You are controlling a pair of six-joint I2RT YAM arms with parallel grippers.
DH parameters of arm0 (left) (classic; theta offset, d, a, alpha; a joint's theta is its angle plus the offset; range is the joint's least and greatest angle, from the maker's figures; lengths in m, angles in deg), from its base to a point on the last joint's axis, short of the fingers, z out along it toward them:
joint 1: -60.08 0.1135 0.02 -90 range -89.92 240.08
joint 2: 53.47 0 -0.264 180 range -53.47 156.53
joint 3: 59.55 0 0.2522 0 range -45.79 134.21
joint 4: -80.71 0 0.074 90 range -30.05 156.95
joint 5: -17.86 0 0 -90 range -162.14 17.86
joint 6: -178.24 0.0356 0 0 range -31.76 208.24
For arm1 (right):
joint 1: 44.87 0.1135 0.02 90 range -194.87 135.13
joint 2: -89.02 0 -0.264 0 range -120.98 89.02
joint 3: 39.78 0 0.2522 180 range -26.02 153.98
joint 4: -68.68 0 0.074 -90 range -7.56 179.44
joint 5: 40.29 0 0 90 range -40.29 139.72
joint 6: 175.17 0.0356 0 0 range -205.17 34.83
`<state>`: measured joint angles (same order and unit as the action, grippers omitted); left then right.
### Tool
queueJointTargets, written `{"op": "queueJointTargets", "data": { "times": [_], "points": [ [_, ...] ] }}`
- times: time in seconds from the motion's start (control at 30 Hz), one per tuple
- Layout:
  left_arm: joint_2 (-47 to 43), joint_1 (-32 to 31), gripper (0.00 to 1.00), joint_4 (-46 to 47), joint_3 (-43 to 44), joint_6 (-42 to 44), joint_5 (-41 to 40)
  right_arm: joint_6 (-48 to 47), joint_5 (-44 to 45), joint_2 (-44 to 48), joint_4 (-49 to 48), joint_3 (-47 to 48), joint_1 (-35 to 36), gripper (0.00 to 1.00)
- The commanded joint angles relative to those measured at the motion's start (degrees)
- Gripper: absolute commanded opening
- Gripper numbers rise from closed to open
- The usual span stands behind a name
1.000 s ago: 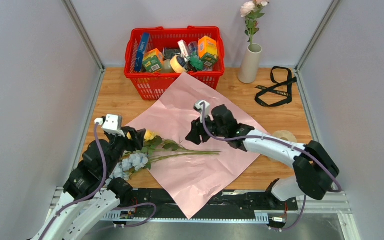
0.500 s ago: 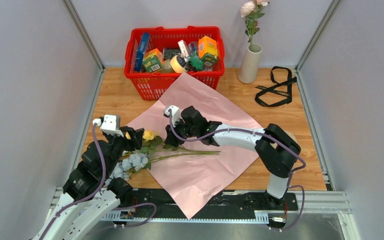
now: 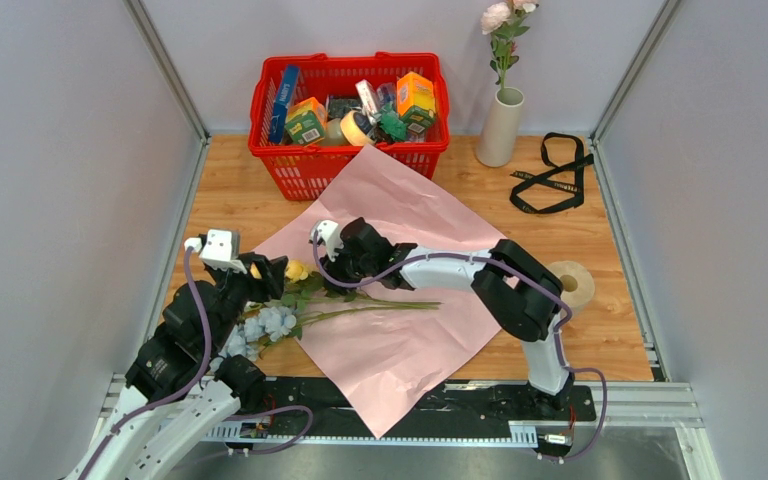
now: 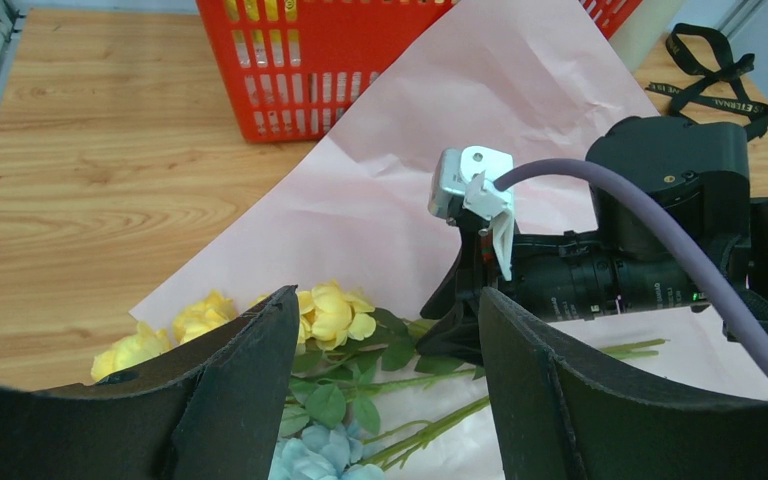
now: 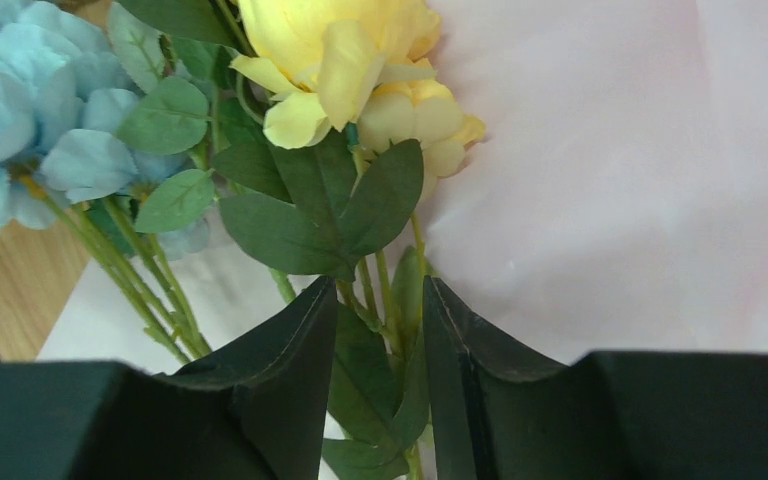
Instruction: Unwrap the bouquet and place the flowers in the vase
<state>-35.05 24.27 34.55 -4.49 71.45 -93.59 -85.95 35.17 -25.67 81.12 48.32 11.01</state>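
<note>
The bouquet lies undone: its pink paper is spread flat on the table. The flowers, yellow and light blue blooms on green stems, rest across its left corner. My right gripper reaches in from the right. Its jaws stand narrowly open on either side of the yellow flowers' stems, with leaves between them. My left gripper hangs wide open well above the blooms, holding nothing. The beige vase stands at the back right with two pink flowers in it.
A red basket full of groceries stands at the back, touching the paper's far corner. A black ribbon lies right of the vase. A pale roll sits by the right arm's elbow. Grey walls close in both sides.
My right arm has swung left from the paper's middle to the flower stems, and its jaws have narrowed around them. The left arm has not moved.
</note>
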Motion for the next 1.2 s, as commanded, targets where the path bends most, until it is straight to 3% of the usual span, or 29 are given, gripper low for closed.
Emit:
{"op": "queueJointTargets", "data": {
  "times": [0.0, 0.2, 0.47, 0.7, 1.17],
  "points": [
    [-0.57, 0.04, 0.74, 0.32, 0.63, -0.43, -0.43, -2.83, 1.62, -1.93, -0.26, 2.56, 0.55, 0.4],
    [-0.57, 0.13, 0.74, 0.41, 0.63, -0.34, -0.34, -3.35, 2.15, -3.69, 0.18, 3.87, 0.81, 0.4],
    [-0.57, 0.13, 0.74, 0.5, 0.63, -0.43, -0.26, -4.32, 3.91, -2.82, 0.36, 4.41, 1.34, 0.15],
    [-0.66, 0.13, 0.74, 0.41, 0.63, -0.43, -0.17, -5.2, 6.19, 2.19, 0.18, 3.0, 2.13, 0.0],
    [-0.75, 0.13, 0.74, 0.59, 0.45, -0.34, -0.26, -1.51, 11.29, 7.56, -5.44, -1.74, 2.39, 0.0]
  ]
}}
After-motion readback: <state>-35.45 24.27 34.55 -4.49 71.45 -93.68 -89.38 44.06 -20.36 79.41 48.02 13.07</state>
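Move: The stems of the yellow flowers lie about 2 cm straight below the right hand's half-open fingers. Their nearest yellow head is some 8 cm to that hand's left and 3 cm ahead, and the blue flowers are about 13 cm left and 9 cm back, both slightly below it. From the left hand, which is held high, those stems lie roughly 10 cm right, 6 cm ahead and 23 cm below. The right fingers pinch the yellow flowers' stems just behind the leaves: the hand first sinks about 2 cm over them, shuts its half-open fingers fully, then lifts them some 7 cm from that low point, edging slightly forward. The wrist rolls about 10 degrees on the way up, its forward side rising. ##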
